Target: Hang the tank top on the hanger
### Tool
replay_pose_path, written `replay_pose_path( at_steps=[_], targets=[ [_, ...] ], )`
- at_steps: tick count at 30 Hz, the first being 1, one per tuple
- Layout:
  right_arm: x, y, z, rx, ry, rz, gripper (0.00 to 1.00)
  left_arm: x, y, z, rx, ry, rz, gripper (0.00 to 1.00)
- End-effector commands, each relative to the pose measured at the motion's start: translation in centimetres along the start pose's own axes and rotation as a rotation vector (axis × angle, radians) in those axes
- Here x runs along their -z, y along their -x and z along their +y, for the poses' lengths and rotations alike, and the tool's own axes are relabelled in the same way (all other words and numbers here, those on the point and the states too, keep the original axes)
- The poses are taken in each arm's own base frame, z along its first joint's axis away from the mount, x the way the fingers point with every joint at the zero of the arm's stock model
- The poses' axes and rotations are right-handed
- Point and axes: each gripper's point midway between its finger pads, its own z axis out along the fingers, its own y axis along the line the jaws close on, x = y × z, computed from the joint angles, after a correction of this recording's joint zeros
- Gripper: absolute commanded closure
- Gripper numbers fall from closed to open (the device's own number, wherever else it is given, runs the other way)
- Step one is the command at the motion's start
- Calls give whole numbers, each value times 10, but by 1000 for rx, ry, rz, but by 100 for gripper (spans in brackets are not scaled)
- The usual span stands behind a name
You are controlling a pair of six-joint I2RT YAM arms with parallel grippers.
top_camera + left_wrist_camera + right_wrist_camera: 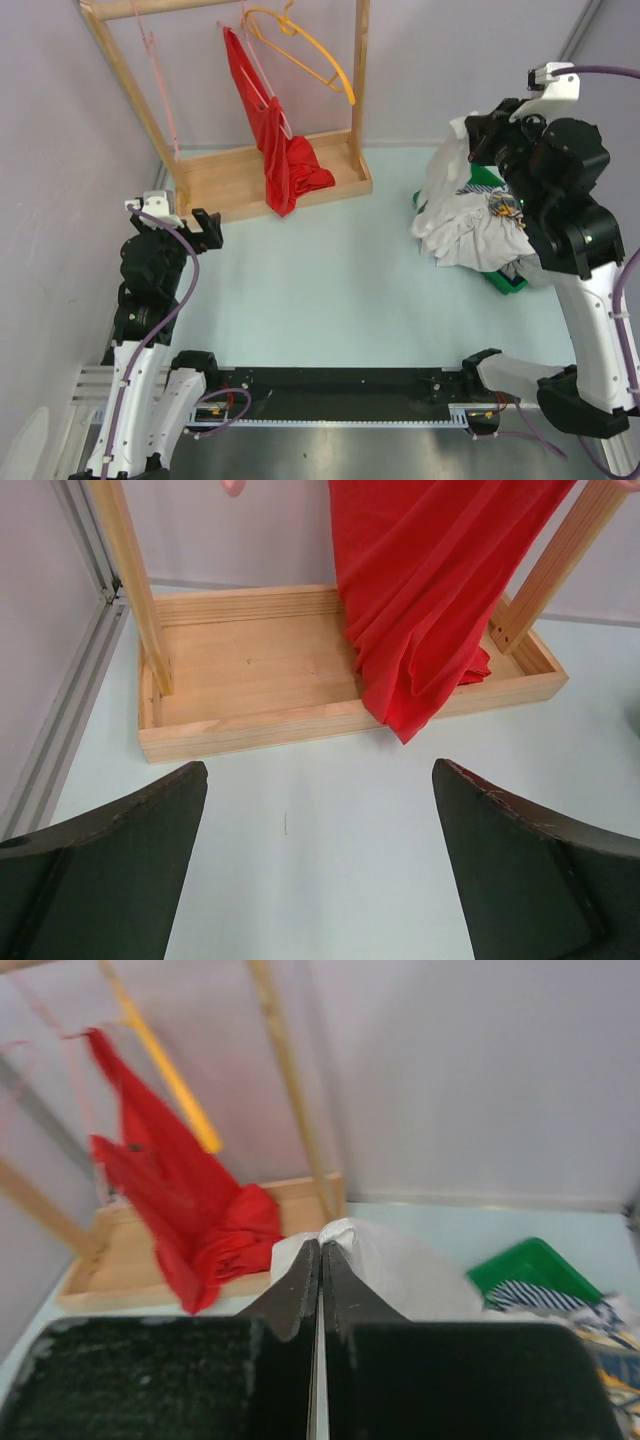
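My right gripper point(470, 135) is shut on a fold of white thin fabric, the tank top point(440, 185), and holds it lifted above the heap at the right. In the right wrist view the closed fingers point(321, 1243) pinch its peak, and the tank top point(400, 1265) drapes down behind them. The pale pink hanger point(163, 90) hangs from the left end of the wooden rack's top bar. My left gripper point(205, 228) is open and empty, well above the table in front of the rack's base; in its own view the gripper point(320, 770) has wide-apart jaws.
The wooden rack point(230, 180) stands at the back left, with a red garment point(275, 140) and an orange-yellow hanger point(305, 45) on it. A heap of white-grey clothes point(480, 240) lies over a green bin point(503, 282) at the right.
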Motion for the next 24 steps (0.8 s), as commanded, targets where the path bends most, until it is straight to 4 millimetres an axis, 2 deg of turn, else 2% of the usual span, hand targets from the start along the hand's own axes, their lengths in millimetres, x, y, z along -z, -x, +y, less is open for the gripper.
replay_pose_path(
  at_steps=[1, 2, 3, 5, 9, 12, 14, 17, 18, 19, 20, 21, 22, 24],
  targets=[
    [8, 1, 63, -5, 259, 0, 100, 0, 6, 3, -15, 13, -31, 1],
    [8, -2, 73, -5, 288, 8, 100, 0, 6, 3, -17, 15, -32, 1],
    [13, -8, 95, -1, 353, 24, 100, 0, 5, 3, -17, 15, -29, 1],
    [13, -19, 117, 7, 402, 48, 100, 0, 4, 4, -17, 18, -27, 1],
    [29, -42, 182, 2, 590, 109, 100, 0, 5, 5, -17, 26, -28, 1],
    [39, -49, 213, -1, 690, 138, 100, 0, 4, 6, -18, 29, -27, 1],
    [53, -49, 232, -17, 774, 147, 100, -1, 4, 6, -18, 31, -27, 0],
    [66, -46, 240, -57, 833, 151, 100, -1, 4, 6, -18, 31, -26, 1],
    [67, -51, 240, -59, 834, 163, 100, -1, 3, 6, -18, 31, -24, 0],
    [73, -46, 235, -75, 833, 151, 100, -1, 4, 6, -21, 31, -26, 1],
    [70, -46, 230, -77, 808, 139, 100, -1, 3, 7, -21, 34, -25, 0],
    [66, -63, 225, -66, 778, 167, 100, -1, 3, 7, -21, 36, -23, 1],
    [67, -63, 215, -69, 748, 155, 100, -1, 2, 9, -21, 44, -23, 1],
    [46, -78, 185, -80, 598, 158, 100, -1, 3, 9, -21, 45, -24, 1]
  ],
)
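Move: The right hand already holds the white tank top high up; clear mid-table, in front of the rack, lies some 30 cm to its left, 7 cm back and 48 cm below. The red garment is about 16 cm ahead and 34 cm left, the yellow hanger 18 cm ahead and 30 cm left, near hand height; the green basket is level ahead, 16 cm right. From the left hand, mid-table is about 25 cm right, 3 cm back. The right hand sweeps the pinched tank top 22 cm left, somewhat back, towards mid-table, turning 45 degrees counter-clockwise. ##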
